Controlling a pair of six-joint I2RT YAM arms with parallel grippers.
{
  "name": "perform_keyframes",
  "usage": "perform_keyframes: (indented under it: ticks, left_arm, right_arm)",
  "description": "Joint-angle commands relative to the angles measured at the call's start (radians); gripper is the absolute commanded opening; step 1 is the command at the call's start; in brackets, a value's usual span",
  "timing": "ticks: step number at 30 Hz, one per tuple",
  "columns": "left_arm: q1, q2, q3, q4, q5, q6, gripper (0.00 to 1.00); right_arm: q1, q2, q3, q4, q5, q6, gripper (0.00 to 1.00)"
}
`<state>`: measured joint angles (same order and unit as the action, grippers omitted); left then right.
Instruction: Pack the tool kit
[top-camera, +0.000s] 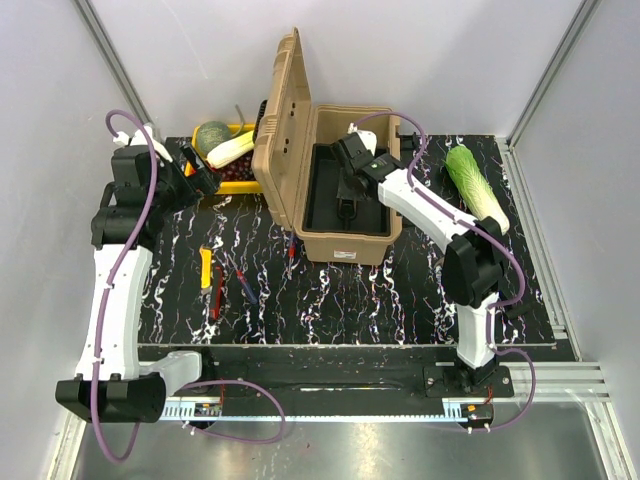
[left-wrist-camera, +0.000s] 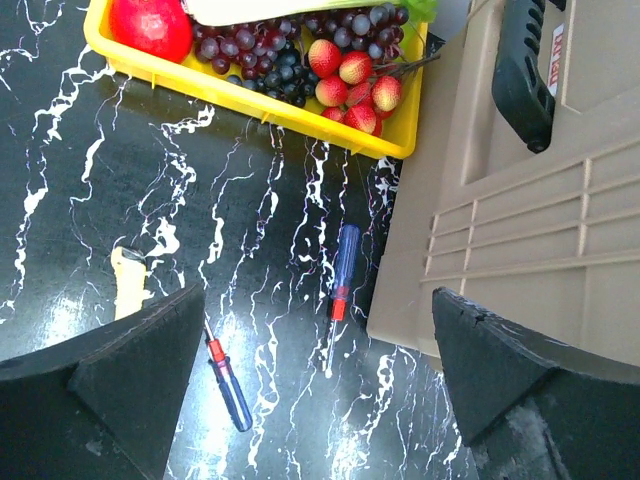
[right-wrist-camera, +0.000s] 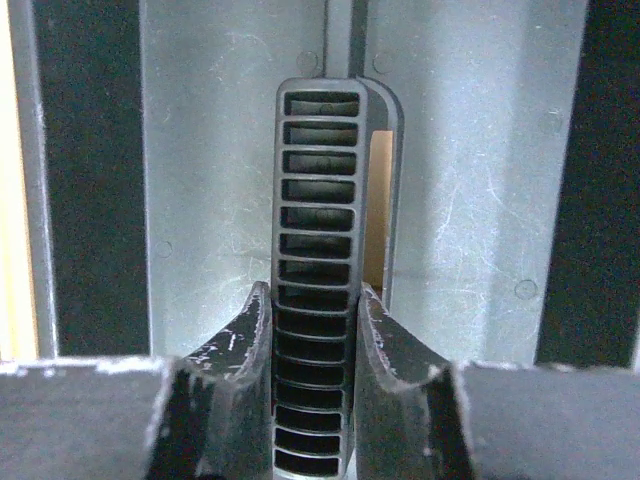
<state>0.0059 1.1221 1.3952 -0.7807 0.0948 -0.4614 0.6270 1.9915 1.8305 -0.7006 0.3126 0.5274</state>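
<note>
The tan toolbox (top-camera: 345, 243) stands open at mid-table, its lid (top-camera: 281, 130) raised on the left and the black inner tray (top-camera: 325, 195) inside. My right gripper (top-camera: 349, 186) reaches down into the box. In the right wrist view, that gripper (right-wrist-camera: 315, 310) is shut on the tray's ribbed black handle (right-wrist-camera: 320, 190), a finger pressed against each side. My left gripper (top-camera: 196, 178) hangs open and empty above the table left of the box. Below that gripper (left-wrist-camera: 316, 300) lie two blue-handled screwdrivers (left-wrist-camera: 346, 262) (left-wrist-camera: 228, 380) and a yellow-handled tool (left-wrist-camera: 127, 280).
A yellow crate (left-wrist-camera: 250, 95) of grapes, lychees and other produce sits at the back left, close to the toolbox lid (left-wrist-camera: 520, 230). A green cabbage (top-camera: 478, 185) lies right of the box. Small hand tools (top-camera: 205, 268) are scattered on the marbled black mat left of front centre.
</note>
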Motion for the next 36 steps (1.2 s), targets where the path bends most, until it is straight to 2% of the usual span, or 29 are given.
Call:
perform_keyframes:
  ticks: [1,3,17,21,24,29,34,35,36]
  left_arm:
    - [0.000,-0.015,0.016,0.018,-0.035,0.035,0.99]
    - [0.000,-0.015,0.019,0.017,-0.047,0.041,0.99]
    - [0.000,-0.004,0.045,0.011,-0.073,0.047,0.99]
    - [-0.023,0.001,0.057,0.008,-0.073,0.053,0.99]
    - [-0.032,0.008,0.068,0.005,-0.076,0.061,0.99]
    - [-0.043,0.016,0.074,0.004,-0.078,0.061,0.99]
    - [-0.050,0.021,0.070,0.004,-0.072,0.058,0.99]
    - [-0.052,0.021,0.073,0.004,-0.072,0.058,0.99]
    - [-0.053,0.021,0.073,0.004,-0.069,0.059,0.99]
  right_arm:
    - [-0.010,-0.022,0.064,0.010,0.052,-0.055,0.09]
    - [-0.010,-0.029,0.088,0.012,0.063,-0.069,0.00]
    - [-0.024,-0.151,0.256,0.009,0.098,-0.121,0.00]
    - [-0.128,-0.238,0.199,0.001,0.057,-0.103,0.00]
    - [-0.245,-0.324,0.097,0.035,-0.006,-0.101,0.00]
    - [-0.499,-0.448,-0.091,0.114,-0.275,-0.046,0.00]
    - [-0.745,-0.497,-0.339,0.379,-0.732,0.109,0.00]
    - [-0.777,-0.481,-0.370,0.435,-0.865,0.153,0.00]
    - [-0.803,-0.467,-0.388,0.490,-0.918,0.202,0.00]
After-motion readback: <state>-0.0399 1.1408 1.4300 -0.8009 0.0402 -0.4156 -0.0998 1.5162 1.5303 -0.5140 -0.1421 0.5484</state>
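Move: My right hand is already shut on the handle of the black tray, near the middle of the tool box, whose body sits around and about 6 cm below my fingers. The open lid stands some 14 cm to the left, about 5 cm farther out and 13 cm up. I take the tray to the cabbage, about 31 cm to the right, 8 cm farther out and 13 cm below. From my left hand the cabbage is roughly 60 cm right, 20 ahead, 28 below. Keeping my right fingers shut on the handle, I first draw the tray almost straight up about 10 cm, then swing it about 27 cm to the right, past the box's right wall to above the cabbage, easing up a little more and sinking slightly at the end. On the way the wrist turns clockwise, its left side rises and the fingers tip up, each some 15 to 20 degrees. ##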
